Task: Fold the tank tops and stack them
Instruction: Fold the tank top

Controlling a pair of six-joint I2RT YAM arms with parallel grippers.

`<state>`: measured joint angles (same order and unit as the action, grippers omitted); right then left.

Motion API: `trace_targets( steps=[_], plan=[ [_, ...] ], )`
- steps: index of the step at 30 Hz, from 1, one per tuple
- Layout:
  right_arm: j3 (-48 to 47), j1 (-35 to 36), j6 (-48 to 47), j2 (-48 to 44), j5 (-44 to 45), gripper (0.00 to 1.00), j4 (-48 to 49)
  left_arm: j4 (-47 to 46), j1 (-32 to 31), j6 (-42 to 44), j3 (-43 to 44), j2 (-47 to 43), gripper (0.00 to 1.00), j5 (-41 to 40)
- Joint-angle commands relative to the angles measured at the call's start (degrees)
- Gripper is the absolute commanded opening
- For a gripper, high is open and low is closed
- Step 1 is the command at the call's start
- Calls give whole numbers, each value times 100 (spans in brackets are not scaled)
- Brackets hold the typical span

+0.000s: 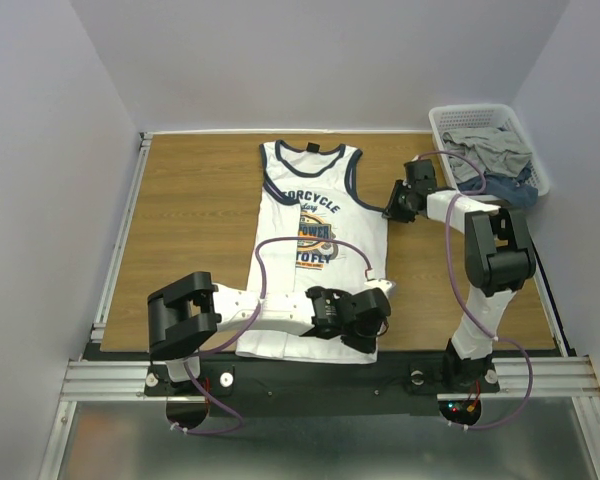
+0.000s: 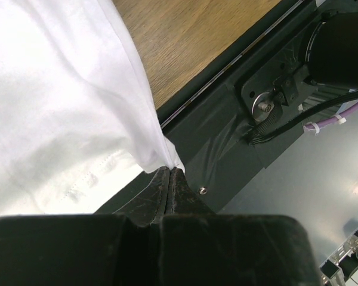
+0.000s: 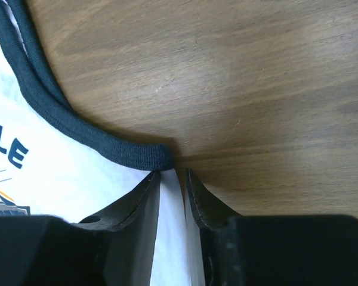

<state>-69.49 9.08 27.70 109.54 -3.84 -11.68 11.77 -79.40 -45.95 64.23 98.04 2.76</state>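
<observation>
A white tank top [image 1: 315, 250] with navy trim and a chest print lies flat in the middle of the wooden table [image 1: 190, 220], neck toward the back. My left gripper [image 1: 380, 295] is at its near right hem corner. In the left wrist view that gripper [image 2: 170, 173] is shut on the corner of the white cloth [image 2: 59, 107], lifted over the table's front edge. My right gripper [image 1: 390, 212] is at the bottom of the right armhole. Its jaws [image 3: 172, 174] stand narrowly open, straddling the white side edge just under the navy trim [image 3: 107, 146].
A white basket [image 1: 440, 120] at the back right holds grey and blue cloth. The black front rail [image 2: 227, 137] runs right under my left gripper. Bare wood lies to the left of the tank top.
</observation>
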Motion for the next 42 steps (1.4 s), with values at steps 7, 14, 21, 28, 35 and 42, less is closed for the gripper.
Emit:
trace_targets(
  steps=[7,14,21,28,35,42],
  plan=[
    [-319,32,77,-73,348,13,184,-210,21,16,-235,-575,0,-66],
    [-477,41,183,-178,928,4,175,-429,56,25,-393,-725,0,-74],
    [-627,41,200,-160,1175,1,149,-667,82,-80,-507,-733,0,-101],
    [-776,146,270,-231,946,0,131,-984,249,-414,-1218,-1155,0,-145],
    [-1101,462,455,-117,867,0,70,-1001,451,-660,-1755,-1603,0,-233],
    [-1540,919,701,199,893,0,8,-773,583,-862,-2177,-2025,0,-233]
  ],
)
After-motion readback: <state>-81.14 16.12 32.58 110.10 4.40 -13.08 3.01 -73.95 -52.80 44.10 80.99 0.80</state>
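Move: The side edge at the bottom of the navy-trimmed armhole lies right between my open right fingertips. From there the printed logo is about 17 cm left and 6 cm back, and the laundry basket roughly 24 cm right and 13 cm forward. My left hand already pinches the near right corner of the tank top; the inner edge of the folded-in left panel is some 20 cm to its left, about 5 cm lower. I shut my right fingers on the armhole edge, draw it forward, slightly right and up, pause briefly, then swing left and up with it, some 7 cm left, tipping the fingertips outward a little. My left hand keeps its pinch on the lower corner, rises about 2 cm, then sinks again while sweeping some 6 cm left towards the folded panel and a little forward, turning about 10 degrees counter-clockwise. ##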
